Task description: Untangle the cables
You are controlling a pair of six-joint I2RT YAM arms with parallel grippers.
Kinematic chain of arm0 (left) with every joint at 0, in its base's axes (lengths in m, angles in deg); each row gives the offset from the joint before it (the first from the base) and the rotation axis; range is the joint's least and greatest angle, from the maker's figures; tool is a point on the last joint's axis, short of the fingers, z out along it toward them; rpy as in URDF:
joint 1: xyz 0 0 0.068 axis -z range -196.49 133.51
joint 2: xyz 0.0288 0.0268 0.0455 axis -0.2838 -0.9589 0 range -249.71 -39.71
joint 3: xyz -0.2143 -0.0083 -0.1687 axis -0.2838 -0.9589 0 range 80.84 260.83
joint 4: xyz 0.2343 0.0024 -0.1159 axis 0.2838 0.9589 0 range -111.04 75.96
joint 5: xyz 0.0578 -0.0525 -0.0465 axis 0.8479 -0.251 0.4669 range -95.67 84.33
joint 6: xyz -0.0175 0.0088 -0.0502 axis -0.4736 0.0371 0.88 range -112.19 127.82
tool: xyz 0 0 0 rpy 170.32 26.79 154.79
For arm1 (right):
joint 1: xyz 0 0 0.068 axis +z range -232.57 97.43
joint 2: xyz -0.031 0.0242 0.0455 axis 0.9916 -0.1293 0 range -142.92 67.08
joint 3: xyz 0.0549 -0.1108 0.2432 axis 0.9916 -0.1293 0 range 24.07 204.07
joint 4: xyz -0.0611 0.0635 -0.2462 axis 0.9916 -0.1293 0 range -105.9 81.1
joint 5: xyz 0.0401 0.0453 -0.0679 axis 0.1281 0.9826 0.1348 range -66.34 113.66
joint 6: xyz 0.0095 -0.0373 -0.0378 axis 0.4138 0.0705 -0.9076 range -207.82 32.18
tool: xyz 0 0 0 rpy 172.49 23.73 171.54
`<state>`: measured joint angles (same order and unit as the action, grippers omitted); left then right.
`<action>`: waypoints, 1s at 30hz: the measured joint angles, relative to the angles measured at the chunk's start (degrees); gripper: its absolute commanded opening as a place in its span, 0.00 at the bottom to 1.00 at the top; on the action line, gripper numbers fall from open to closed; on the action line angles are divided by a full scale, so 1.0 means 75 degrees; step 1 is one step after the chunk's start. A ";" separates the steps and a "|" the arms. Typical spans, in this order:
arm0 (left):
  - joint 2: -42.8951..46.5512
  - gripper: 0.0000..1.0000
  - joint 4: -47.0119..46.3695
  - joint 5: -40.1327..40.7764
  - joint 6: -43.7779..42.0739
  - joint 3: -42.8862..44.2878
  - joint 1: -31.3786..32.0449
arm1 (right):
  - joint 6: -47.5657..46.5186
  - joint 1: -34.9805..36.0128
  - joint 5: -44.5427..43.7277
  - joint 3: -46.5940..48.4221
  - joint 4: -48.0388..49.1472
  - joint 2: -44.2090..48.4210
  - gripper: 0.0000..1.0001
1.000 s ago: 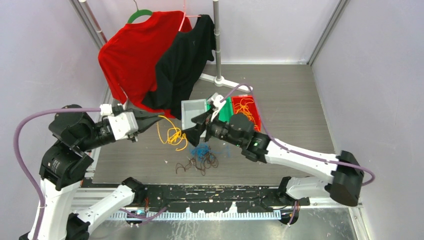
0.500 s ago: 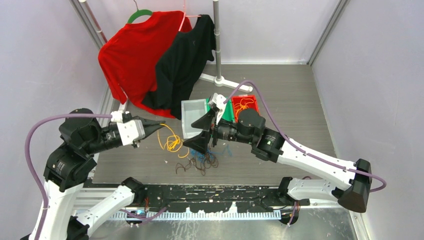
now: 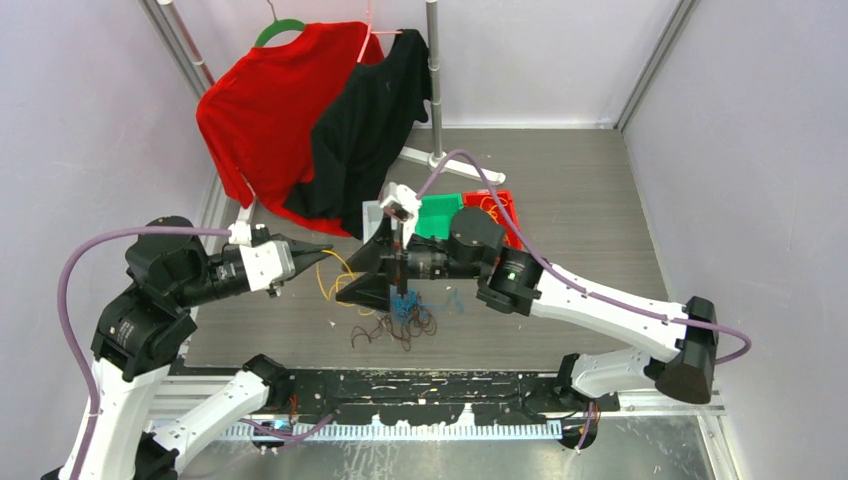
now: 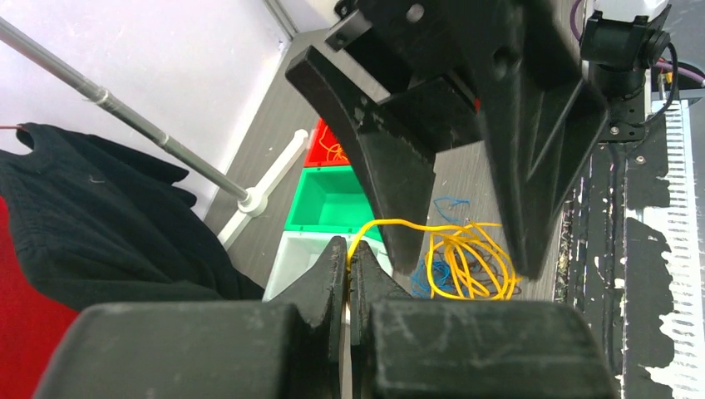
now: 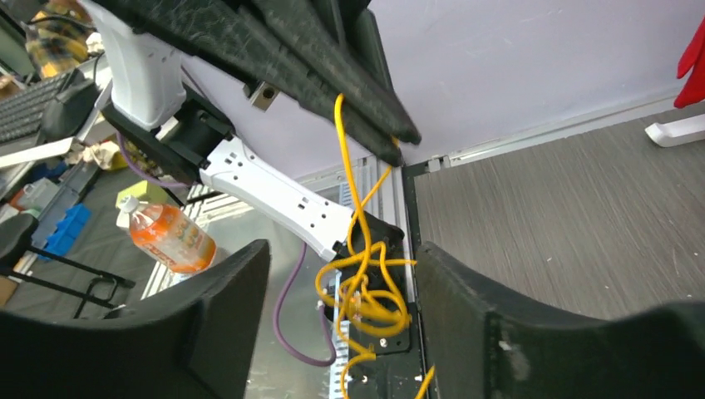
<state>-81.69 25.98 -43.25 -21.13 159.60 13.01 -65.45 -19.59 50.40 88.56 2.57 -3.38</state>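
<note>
My left gripper (image 3: pixel 324 247) is shut on one end of the yellow cable (image 3: pixel 329 269), which hangs from it above the table in a loose tangled bunch (image 4: pixel 465 262). My right gripper (image 3: pixel 347 283) is open, its two fingers on either side of that hanging yellow bunch (image 5: pixel 366 291) without touching it. On the table below lie the blue cable (image 3: pixel 407 304) and, closer to me, the dark brown cable (image 3: pixel 396 332), overlapping each other. In the left wrist view the right gripper's fingers (image 4: pixel 399 183) hang over the yellow loops.
Three small bins stand behind the cables: white (image 4: pixel 287 258), green (image 3: pixel 436 214) and red (image 3: pixel 502 206) with orange wire in it. A clothes rack at the back left carries a red shirt (image 3: pixel 262 120) and a black shirt (image 3: pixel 372 115); its base (image 3: pixel 437 158) rests on the table.
The right arm has swung left from the bins toward the left gripper, bringing its open jaws around the hanging yellow bunch. The left gripper kept its hold and shifted slightly right.
</note>
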 measured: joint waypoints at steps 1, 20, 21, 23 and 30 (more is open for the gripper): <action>0.0000 0.00 0.0000 -0.0003 0.0000 -0.0012 0.0000 | -0.0032 0.0073 -0.0102 0.0195 -0.0087 -0.0189 0.51; -0.0093 1.00 0.1157 0.0309 -0.0012 0.0099 0.0000 | -0.0595 -0.2288 -0.3896 -0.0434 -0.2305 0.1105 0.01; -0.0131 0.99 0.1271 0.0379 -0.0012 0.0117 0.0000 | -0.0600 -0.2576 -0.4106 -0.0507 -0.2460 0.1224 0.01; -0.0181 1.00 0.1472 0.0510 -0.0035 0.0122 0.0000 | -0.0638 -0.3252 -0.4532 -0.0618 -0.2873 0.1393 0.01; -0.0134 0.99 0.1711 0.0670 -0.0201 0.0122 0.0000 | -0.0930 -0.4462 -0.5453 -0.0673 -0.3652 0.1169 0.01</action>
<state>-82.69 38.81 -38.23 -22.64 160.51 13.01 -72.42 -53.05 9.50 83.51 -24.82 5.39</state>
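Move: The yellow cable hangs from my left fingertips. The strand I'll grip lies about 3 cm to the left of my right hand, level with its open fingers; from my left hand it is some 5 cm below and 3 cm back. From my right hand the red bin is roughly 26 cm ahead and 26 cm right, 35 cm down, the green bin as far ahead but only 15 cm right, and the blue-brown tangle about 8 cm ahead, 7 cm right. I ease my right hand about 2 cm left and shut its fingers on the yellow cable, then my left fingers open wide and let go of it. I sweep the cable some 25 cm right and 20 cm forward, sinking nearly 10 cm towards the red bin and turning my right hand about 75 degrees clockwise to point forward, while my empty left hand sinks some 5 cm. ##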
